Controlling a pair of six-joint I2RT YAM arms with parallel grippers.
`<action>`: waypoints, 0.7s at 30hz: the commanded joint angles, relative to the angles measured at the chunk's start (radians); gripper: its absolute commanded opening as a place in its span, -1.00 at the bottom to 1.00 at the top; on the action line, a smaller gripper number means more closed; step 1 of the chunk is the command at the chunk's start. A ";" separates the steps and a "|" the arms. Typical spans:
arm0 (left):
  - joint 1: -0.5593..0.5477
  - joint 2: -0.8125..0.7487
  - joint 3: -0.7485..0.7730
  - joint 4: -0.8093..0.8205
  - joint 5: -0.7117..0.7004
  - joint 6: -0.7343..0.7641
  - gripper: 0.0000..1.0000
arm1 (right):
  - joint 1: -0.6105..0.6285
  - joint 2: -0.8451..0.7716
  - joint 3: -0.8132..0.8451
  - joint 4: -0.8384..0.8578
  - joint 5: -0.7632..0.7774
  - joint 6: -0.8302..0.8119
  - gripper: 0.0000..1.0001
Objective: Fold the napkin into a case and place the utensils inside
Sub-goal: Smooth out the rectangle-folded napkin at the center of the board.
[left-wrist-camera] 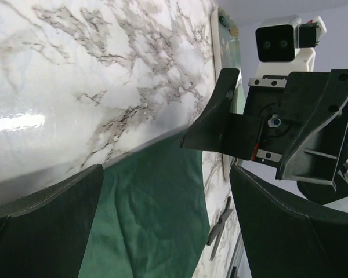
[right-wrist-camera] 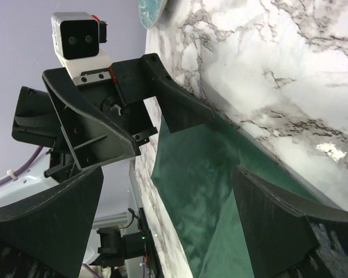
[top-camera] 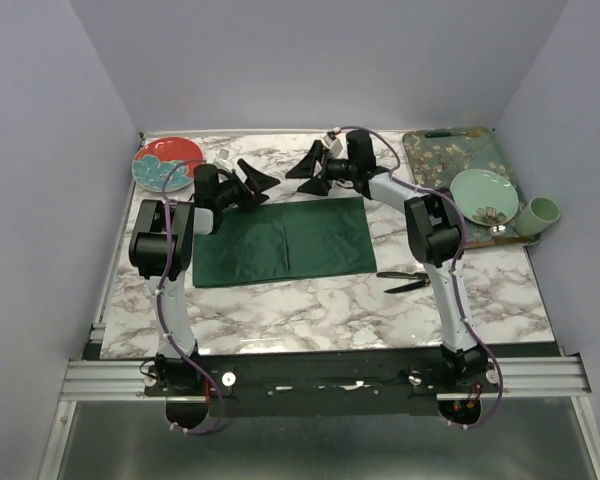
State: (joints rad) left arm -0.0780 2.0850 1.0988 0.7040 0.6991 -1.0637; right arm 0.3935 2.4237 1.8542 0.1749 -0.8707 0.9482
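Note:
The dark green napkin (top-camera: 285, 240) lies flat on the marble table as a wide rectangle with a crease down its middle. Both grippers hover just above its far edge, facing each other. My left gripper (top-camera: 257, 186) is open over the far left part, with cloth (left-wrist-camera: 156, 214) and marble showing between its fingers. The right gripper (top-camera: 310, 172) is open over the far middle, above the marble at the cloth's edge, and holds nothing. Two black utensils (top-camera: 405, 280) lie crossed on the table right of the napkin, also seen as utensils (left-wrist-camera: 220, 223) in the left wrist view.
A red and teal plate (top-camera: 168, 163) sits at the far left. At the far right a teal floral tray (top-camera: 450, 160) carries a pale green plate (top-camera: 483, 197), with a green cup (top-camera: 541, 213) beside it. Walls enclose the table on three sides.

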 commanded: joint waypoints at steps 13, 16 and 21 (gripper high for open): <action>0.070 0.104 -0.060 0.110 0.069 -0.055 0.97 | -0.050 0.081 -0.105 -0.012 0.064 0.035 1.00; 0.118 0.093 -0.080 0.112 0.091 -0.053 0.98 | -0.058 0.066 -0.112 -0.044 0.098 0.014 1.00; 0.199 0.066 -0.093 0.057 0.117 0.019 0.97 | -0.073 0.061 -0.113 -0.061 0.104 0.014 1.00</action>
State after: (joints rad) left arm 0.0429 2.1635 1.0416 0.8452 0.7883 -1.1339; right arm 0.3489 2.4836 1.7733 0.1997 -0.8581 1.0019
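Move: The folded napkin's middle is about 11 cm back and 5 cm right of the left hand, roughly 7 below. From the right hand it is some 11 cm back, 3 left and 9 below. Its long far edge runs almost beneath both hands, its midpoint 1 cm back and 4 cm inward of each. The red plate sits about 24 cm left and 9 ahead of the left hand; the utensils are some 29 cm right and 20 back of the right. The napkin's far edge is met near its middle by both wide-open grippers, each bringing its lower finger down onto the cloth, the right about 6 cm and the left under 3. Staying low, they then slide apart along the edge: left hand some 5 cm leftward and speeding up, right hand a slower 2–3 cm rightward, its wrist rolling slightly. ##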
